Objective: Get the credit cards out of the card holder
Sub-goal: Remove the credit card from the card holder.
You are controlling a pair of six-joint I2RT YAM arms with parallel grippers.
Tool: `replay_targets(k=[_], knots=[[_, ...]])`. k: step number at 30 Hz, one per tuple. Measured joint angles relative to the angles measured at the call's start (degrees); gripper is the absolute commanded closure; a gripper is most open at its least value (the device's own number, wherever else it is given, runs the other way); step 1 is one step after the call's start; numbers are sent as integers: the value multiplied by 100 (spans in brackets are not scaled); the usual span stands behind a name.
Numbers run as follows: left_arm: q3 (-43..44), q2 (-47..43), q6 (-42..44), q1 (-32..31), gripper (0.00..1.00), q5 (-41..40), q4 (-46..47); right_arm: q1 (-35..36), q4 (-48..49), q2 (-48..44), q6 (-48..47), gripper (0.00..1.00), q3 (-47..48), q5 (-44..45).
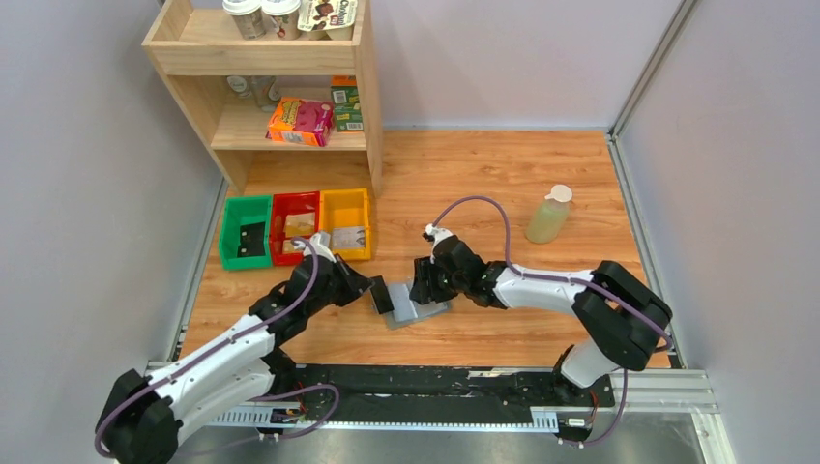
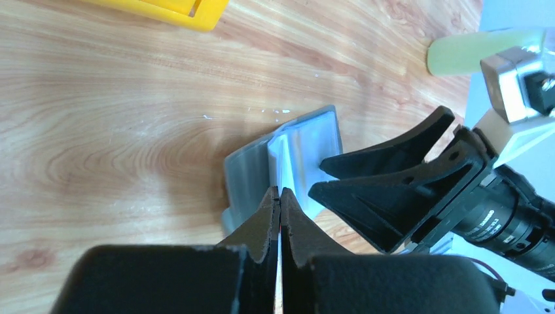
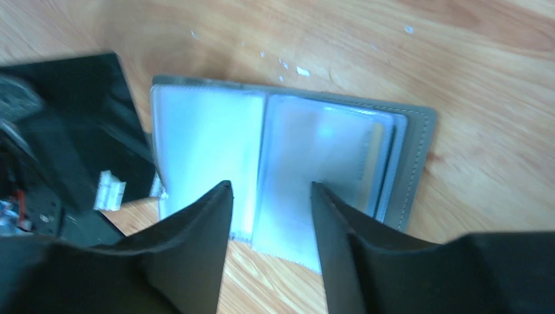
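Note:
The grey card holder lies open on the wooden table between the two arms, its pale bluish sleeves facing up. A tan credit card shows faintly through the right-hand sleeve. My left gripper is shut, with a black card at the card holder's left edge pinched between its fingers. My right gripper hovers open over the near edge of the sleeves, one finger on each side of the fold, holding nothing. In the top view the left gripper and the right gripper almost face each other.
Green, red and yellow bins stand in a row behind the left arm. A wooden shelf with groceries is at the back left. A pale green bottle stands at the back right.

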Motion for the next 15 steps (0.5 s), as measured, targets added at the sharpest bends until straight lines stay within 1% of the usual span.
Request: replay_targets(k=[3, 5, 6, 7, 11, 15], knots=[[332, -380, 52, 0, 100, -164, -702, 199, -570, -417, -188, 17, 0, 400], [643, -553, 31, 0, 100, -262, -1137, 492, -957, -833, -470, 9, 26, 793], [796, -625, 11, 0, 100, -284, -1333, 636, -1075, -997, -570, 3, 66, 938], [892, -671, -4, 2, 100, -293, -1440, 815, -1204, -1182, -708, 0, 144, 1099], [1255, -743, -114, 4, 100, -280, -1930, 1482, -1314, -1764, -1211, 0, 442, 1687], [1690, -621, -348, 4, 100, -223, -2579, 2164, -1246, -2199, -1788, 0, 459, 2299]])
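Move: The left hand already has the black card pinched. The green box, where the card seems bound, is about 22 cm to its left and 13 cm ahead, some 6 cm lower; the red box is 14 cm left and the yellow box 5 cm left, both also about 13 cm ahead. The open card holder lies 7 cm to its right, 1 cm back and 7 cm below; the right hand is right over the holder's middle, about 2 cm above it. The left hand keeps its pinch on the black card and carries it about 7 cm nearly straight up, away from the card holder, drifting slightly left, its wrist hardly turning. Meanwhile the right hand backs out from over the holder, first slowly and then fast, rising some 12 cm and drawing back 5 or 6 cm towards its base, while its half-open fingers spread fully and its wrist tilts about 35 degrees so that they point less steeply down. ##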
